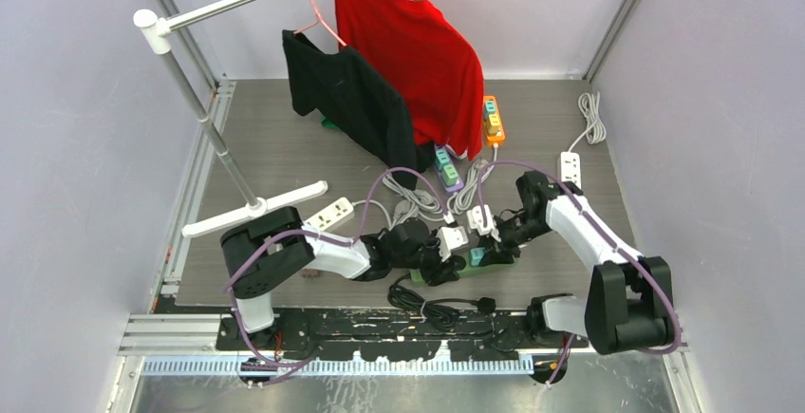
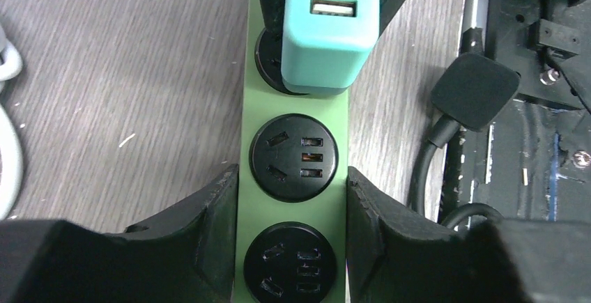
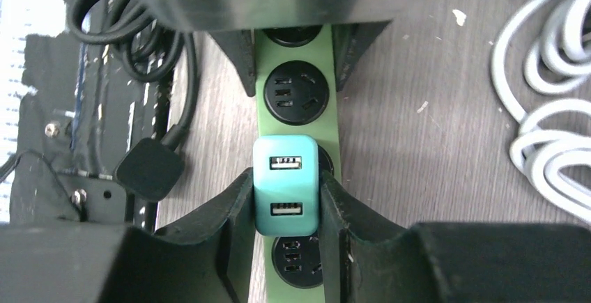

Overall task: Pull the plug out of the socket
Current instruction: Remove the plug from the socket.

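A green socket strip (image 2: 293,209) with round black outlets lies on the grey table. My left gripper (image 2: 293,179) is shut on it, one black finger pressed to each long side. A teal two-port USB plug (image 3: 286,184) is held just above an outlet near the strip's middle. My right gripper (image 3: 286,193) is shut on this plug, with its fingers (image 3: 237,205) flat against the plug's two sides. From above, both grippers meet over the strip (image 1: 496,261) at the table's near edge, the left gripper (image 1: 444,266) beside the right gripper (image 1: 489,242). The plug's prongs are hidden.
A black plug (image 3: 148,169) with its coiled cable lies just beside the strip, over the black base plate. Coiled white cables (image 3: 550,129) lie on the other side. Further back are a white strip (image 1: 329,214), a purple strip (image 1: 446,168), an orange strip (image 1: 493,119) and hanging shirts (image 1: 413,62).
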`<state>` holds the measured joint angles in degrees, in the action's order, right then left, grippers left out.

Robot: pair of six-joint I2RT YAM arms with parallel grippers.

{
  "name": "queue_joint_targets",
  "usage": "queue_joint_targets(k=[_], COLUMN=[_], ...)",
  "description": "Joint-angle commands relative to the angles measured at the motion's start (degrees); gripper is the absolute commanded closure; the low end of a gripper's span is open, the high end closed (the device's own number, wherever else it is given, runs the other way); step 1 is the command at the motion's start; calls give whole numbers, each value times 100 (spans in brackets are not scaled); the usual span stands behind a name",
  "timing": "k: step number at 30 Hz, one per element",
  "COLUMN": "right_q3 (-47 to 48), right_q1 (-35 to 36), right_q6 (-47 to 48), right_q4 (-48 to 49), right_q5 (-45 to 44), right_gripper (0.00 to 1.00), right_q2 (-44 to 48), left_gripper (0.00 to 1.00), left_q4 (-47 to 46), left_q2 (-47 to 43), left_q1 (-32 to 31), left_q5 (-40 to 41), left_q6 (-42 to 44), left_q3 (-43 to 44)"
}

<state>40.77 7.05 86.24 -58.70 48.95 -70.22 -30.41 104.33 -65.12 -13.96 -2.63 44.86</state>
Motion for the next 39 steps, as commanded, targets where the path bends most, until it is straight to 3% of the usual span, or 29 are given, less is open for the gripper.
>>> queue_joint_targets(k=[1,4,6,10,15,20,25,29,33,37,39], right_q3=[471,234,109,464,936,1169,1401,1534,1472,1449,1387], right_q1=[-174,402,961,1039,654,-13,-683,-1281,-1797,-2224,-2487], right_q6=[2483,2703,2171,464,126,466,218,-1555,-4791,-6067,-6672], right_q4=[-1983,-2116,-1722,-870,-661,-1320,-2027,-1593,193,939,1291], right_q5=[72,168,265,794,769,585,657,942,685,711,815], right_gripper=[99,99,99,99,99,99,99,99,99,99,99], right_q2=[-228,-100,52,-90,-275,-344,-401,-235,145,227,206], left_gripper=[100,100,100,100,100,100,100,100,100,99,92], left_q4=[911,976,1021,1054,910,749,1013,1723,2835,3648,3928], left_q2=[254,349,399,391,294,17,-149,-176,-13,468,721], left_q1=[34,33,34,35,37,81,296,418,416,411,401], left_q5=[217,152,127,142,237,395,532,871,1306,1607,1701], left_q6=[-145,-153,-158,-183,-299,-472,-934,-1185,-1232,-1509,-1703], left_q3=[-233,-98,-19,0,-215,-429,-336,78,908,1895,2286])
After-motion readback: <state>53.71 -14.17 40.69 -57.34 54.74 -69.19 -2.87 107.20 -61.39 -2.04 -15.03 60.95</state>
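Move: The teal plug is already pinched in the right fingers, right at that hand's point and still sitting tilted over the green socket strip, whose middle lies about 4 cm below and 1 cm to the left. The black cable plug is some 9 cm back of the right hand and 2 cm to its right; the purple strip is about 18 cm ahead and 4 cm left. From the left hand, which grips the strip, the teal plug lies about 6 cm right, 1 cm ahead and 3 cm higher. The teal plug, kept in the right hand's grip, is first worked back some 4 cm and to the left with a counter-clockwise twist, then drawn up off the strip while swinging forward and right, turning well clockwise, to end about 8 cm higher. The left hand keeps its hold on the green strip, nearly still at first, then carries it forward 5 to 6 cm, turning counter-clockwise some 20 degrees. ##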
